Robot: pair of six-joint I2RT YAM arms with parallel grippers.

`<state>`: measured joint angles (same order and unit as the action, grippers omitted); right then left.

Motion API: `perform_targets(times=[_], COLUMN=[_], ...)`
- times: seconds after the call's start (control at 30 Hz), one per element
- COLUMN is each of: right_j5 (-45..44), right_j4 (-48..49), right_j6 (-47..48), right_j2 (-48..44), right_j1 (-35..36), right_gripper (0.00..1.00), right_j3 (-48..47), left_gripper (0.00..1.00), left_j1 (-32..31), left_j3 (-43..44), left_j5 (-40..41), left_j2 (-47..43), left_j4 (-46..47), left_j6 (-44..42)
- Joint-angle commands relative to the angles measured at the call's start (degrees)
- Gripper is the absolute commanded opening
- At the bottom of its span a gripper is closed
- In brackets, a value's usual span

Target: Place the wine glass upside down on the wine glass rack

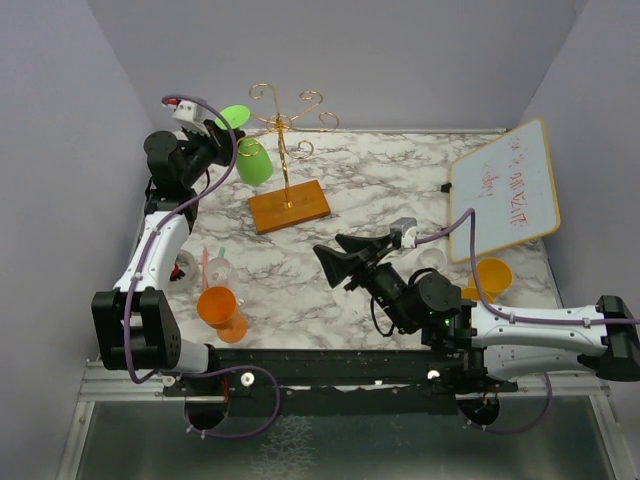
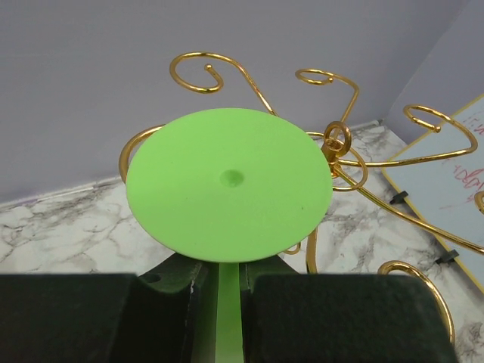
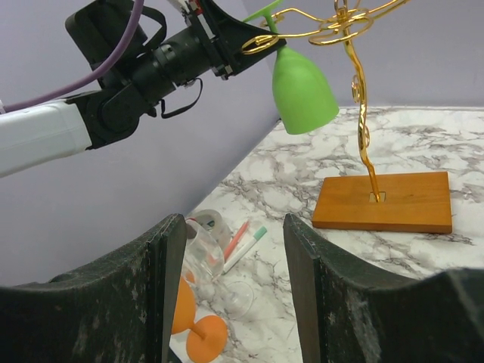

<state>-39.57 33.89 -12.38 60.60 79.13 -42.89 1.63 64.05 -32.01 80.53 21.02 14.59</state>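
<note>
A green wine glass point(image 1: 254, 162) hangs upside down, foot up, at the left side of the wine glass rack point(image 1: 287, 150). My left gripper point(image 2: 227, 306) is shut on its stem point(image 2: 228, 299), just under the round green foot point(image 2: 229, 184). The rack's gold scroll arms point(image 2: 340, 144) spread behind and to the right of the foot. In the right wrist view a curled arm point(image 3: 261, 43) crosses the stem just above the bowl point(image 3: 302, 91). The rack's wooden base point(image 3: 386, 200) rests on the marble. My right gripper point(image 3: 234, 249) stands open and holds nothing, over the table's middle point(image 1: 335, 258).
An orange glass point(image 1: 220, 310) and a clear glass point(image 1: 215, 268) stand at the near left, with pens point(image 3: 246, 240) and a tape roll point(image 3: 208, 223) beside them. A whiteboard point(image 1: 505, 190) leans at the right, an orange cup point(image 1: 492, 275) below it.
</note>
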Motion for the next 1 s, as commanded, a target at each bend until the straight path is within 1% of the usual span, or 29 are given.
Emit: perform_targets(times=[0.0, 0.13, 0.23, 0.37, 0.47, 0.6, 0.7, 0.97], right_j5=[-0.8, -0.8, -0.7, 0.0, 0.7, -1.5, -1.8, -1.0], right_j4=[2.1, 2.4, 2.5, 2.2, 0.2, -7.6, -11.2, -12.2], right_j6=[0.1, 0.3, 0.3, 0.0, -0.6, -4.0, -5.9, -6.8], right_j2=[0.1, 0.2, 0.0, -0.3, 0.1, 1.6, 2.3, 2.9], right_j1=[0.3, 0.3, 0.3, 0.3, 0.3, 0.3, 0.3, 0.3], right_gripper=[0.59, 0.59, 0.59, 0.6, 0.6, 0.6, 0.6, 0.6], right_j3=[-0.2, -0.3, -0.3, -0.5, -2.5, -7.5, -10.8, -13.1], left_gripper=[0.0, 0.0, 0.0, 0.0, 0.0, 0.0, 0.0, 0.0], left_j1=[-0.1, -0.8, -1.4, -1.5, -1.5, -1.5, -1.5, -1.5], left_j3=[-0.9, -0.8, -0.5, -1.1, -1.5, -0.9, -0.7, 0.3], left_j5=[5.7, 2.6, -0.9, -2.9, -1.9, 0.4, 2.0, 5.7], left_j2=[0.2, 1.2, 1.5, 0.8, 0.6, 1.4, 2.2, 3.4], left_j4=[2.4, 2.5, 2.5, 2.5, 2.5, 2.5, 2.5, 2.5], left_j6=[3.2, 2.6, 0.5, -1.8, -3.1, -3.3, -3.0, -2.1])
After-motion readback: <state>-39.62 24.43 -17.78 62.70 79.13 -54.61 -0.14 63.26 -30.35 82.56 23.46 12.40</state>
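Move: The left hand holds the green wine glass upside down by its stem. The rack's left curl lies about 3 cm ahead, 1 cm to the left and barely higher. The near-left curl is 3 cm back and 4 cm right, the hub 2 cm ahead and 9 cm right, the back-left curl 9 cm ahead and 4 cm right, all about level. From the right hand the left curl is some 27 cm ahead, 20 cm left, slightly higher. Still pinching the stem just under the foot, the left hand eases its pressure on the rack: it swings about 2 cm right while sinking about 1 cm, then creeps forward roughly 1 cm, drifting slightly back left, working the stem at the left curl. The empty, half-open right hand waits, then rises about 5 cm. ##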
